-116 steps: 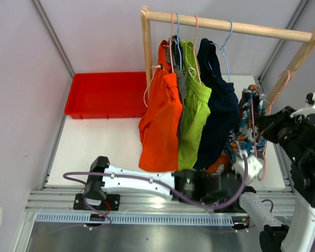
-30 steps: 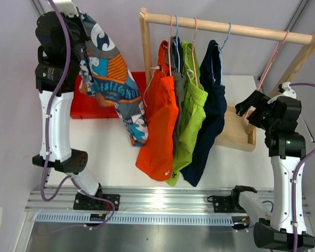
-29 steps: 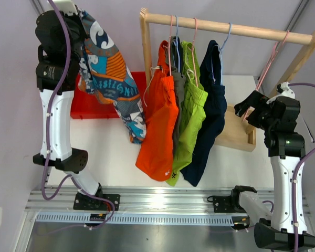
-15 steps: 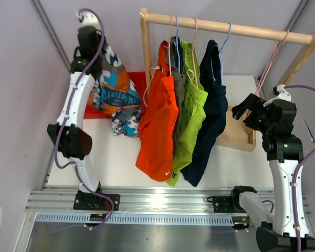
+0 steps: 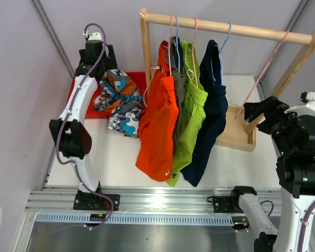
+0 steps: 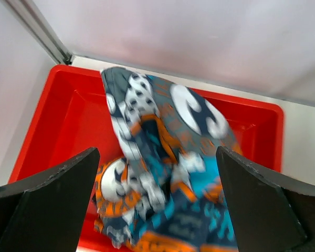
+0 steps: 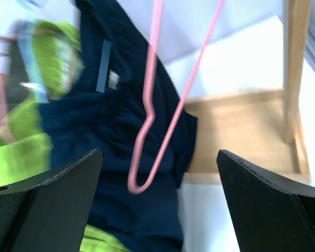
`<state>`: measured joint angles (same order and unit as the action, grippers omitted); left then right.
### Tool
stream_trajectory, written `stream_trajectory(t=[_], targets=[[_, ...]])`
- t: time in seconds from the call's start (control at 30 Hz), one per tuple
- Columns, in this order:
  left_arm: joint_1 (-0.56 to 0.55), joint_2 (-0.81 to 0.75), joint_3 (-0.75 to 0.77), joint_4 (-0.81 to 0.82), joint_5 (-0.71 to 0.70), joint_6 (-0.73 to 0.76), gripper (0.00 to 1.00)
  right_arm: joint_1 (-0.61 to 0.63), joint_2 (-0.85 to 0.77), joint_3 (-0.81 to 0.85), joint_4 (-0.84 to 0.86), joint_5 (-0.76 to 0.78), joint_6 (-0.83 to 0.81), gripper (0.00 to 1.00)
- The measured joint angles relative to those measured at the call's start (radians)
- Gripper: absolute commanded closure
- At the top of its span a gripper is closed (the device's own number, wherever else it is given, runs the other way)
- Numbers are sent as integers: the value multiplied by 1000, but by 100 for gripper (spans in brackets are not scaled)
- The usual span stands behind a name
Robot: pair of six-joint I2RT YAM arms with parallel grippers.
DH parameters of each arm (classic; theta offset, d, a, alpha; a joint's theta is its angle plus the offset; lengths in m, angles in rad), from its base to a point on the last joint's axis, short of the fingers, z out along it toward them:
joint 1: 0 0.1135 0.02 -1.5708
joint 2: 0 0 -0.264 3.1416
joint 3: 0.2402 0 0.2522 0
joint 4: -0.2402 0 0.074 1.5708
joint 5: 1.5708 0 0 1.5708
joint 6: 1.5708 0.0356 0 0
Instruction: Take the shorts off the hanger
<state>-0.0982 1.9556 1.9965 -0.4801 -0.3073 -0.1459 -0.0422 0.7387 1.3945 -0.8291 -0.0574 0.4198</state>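
The blue, orange and white print shorts (image 5: 119, 102) lie crumpled in the red tray (image 5: 138, 79), partly over its front rim. My left gripper (image 5: 98, 62) hovers above them, open and empty. From the left wrist the print shorts (image 6: 189, 173) lie below the wide jaws of the left gripper (image 6: 156, 155). Orange (image 5: 160, 121), grey (image 5: 178, 79), lime green (image 5: 191, 115) and dark navy shorts (image 5: 215, 105) hang on hangers from the wooden rail (image 5: 226, 25). An empty pink hanger (image 5: 262, 73) hangs at the rail's right end. My right gripper (image 5: 257, 110) is open just right of it, holding nothing.
The rack's wooden base (image 5: 236, 134) lies on the white table under the rail's right end, with its slanted post beside my right arm. Purple walls close in the back and both sides. From the right wrist, the pink hanger (image 7: 153, 63) dangles before the navy shorts (image 7: 121, 131).
My left arm swung the print shorts down from high on the left into the red tray, then opened and let them go. My right arm drew back to the right.
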Motion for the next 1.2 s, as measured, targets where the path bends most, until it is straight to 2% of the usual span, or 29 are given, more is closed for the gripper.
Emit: stream_trajectory(t=[0.2,0.47,0.6,0.77,0.9,0.97,1.07,1.17,1.2], targets=[[-8,-301,-201,-2,77,-23,1,0,8,91,21,-106,36,3],[-112,-763,-702,82,109,-39,1,11,185,252,97,-250,81,5],[-137,-840,-840,74,119,-40,1,61,298,346,117,-261,80,7],[-144,-875,-908,76,120,-37,1,209,427,423,135,-188,47,12],[-145,-897,-922,83,121,-37,1,290,517,430,137,-121,13,25],[-146,-900,-922,90,127,-38,1,304,555,430,138,-89,2,27],[-146,-906,-924,94,129,-38,1,310,591,430,138,-48,-15,43],[-146,-919,-934,99,132,-38,1,311,599,430,142,-23,-29,65],[-146,-924,-938,99,132,-38,1,312,599,430,145,-14,-33,82]])
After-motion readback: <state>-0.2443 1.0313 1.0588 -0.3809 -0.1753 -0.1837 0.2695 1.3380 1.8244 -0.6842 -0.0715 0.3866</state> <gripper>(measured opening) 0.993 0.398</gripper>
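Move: The blue hanger holding the navy shorts lies about 14 cm ahead of the right hand, 11 cm to its left and 5 cm above. The navy shorts hang with their middle some 15 cm ahead, 13 cm left and 10 cm below; the lime shorts are 6 cm farther left, level with them. The empty pink hanger is about 10 cm straight ahead, 4 cm up. From the left hand the blue hanger is roughly 18 cm back, 42 cm right, 15 cm up. Right hand arcs forward-left about 18 cm, closing around the blue hanger; open left hand backs 22 cm from bin. ##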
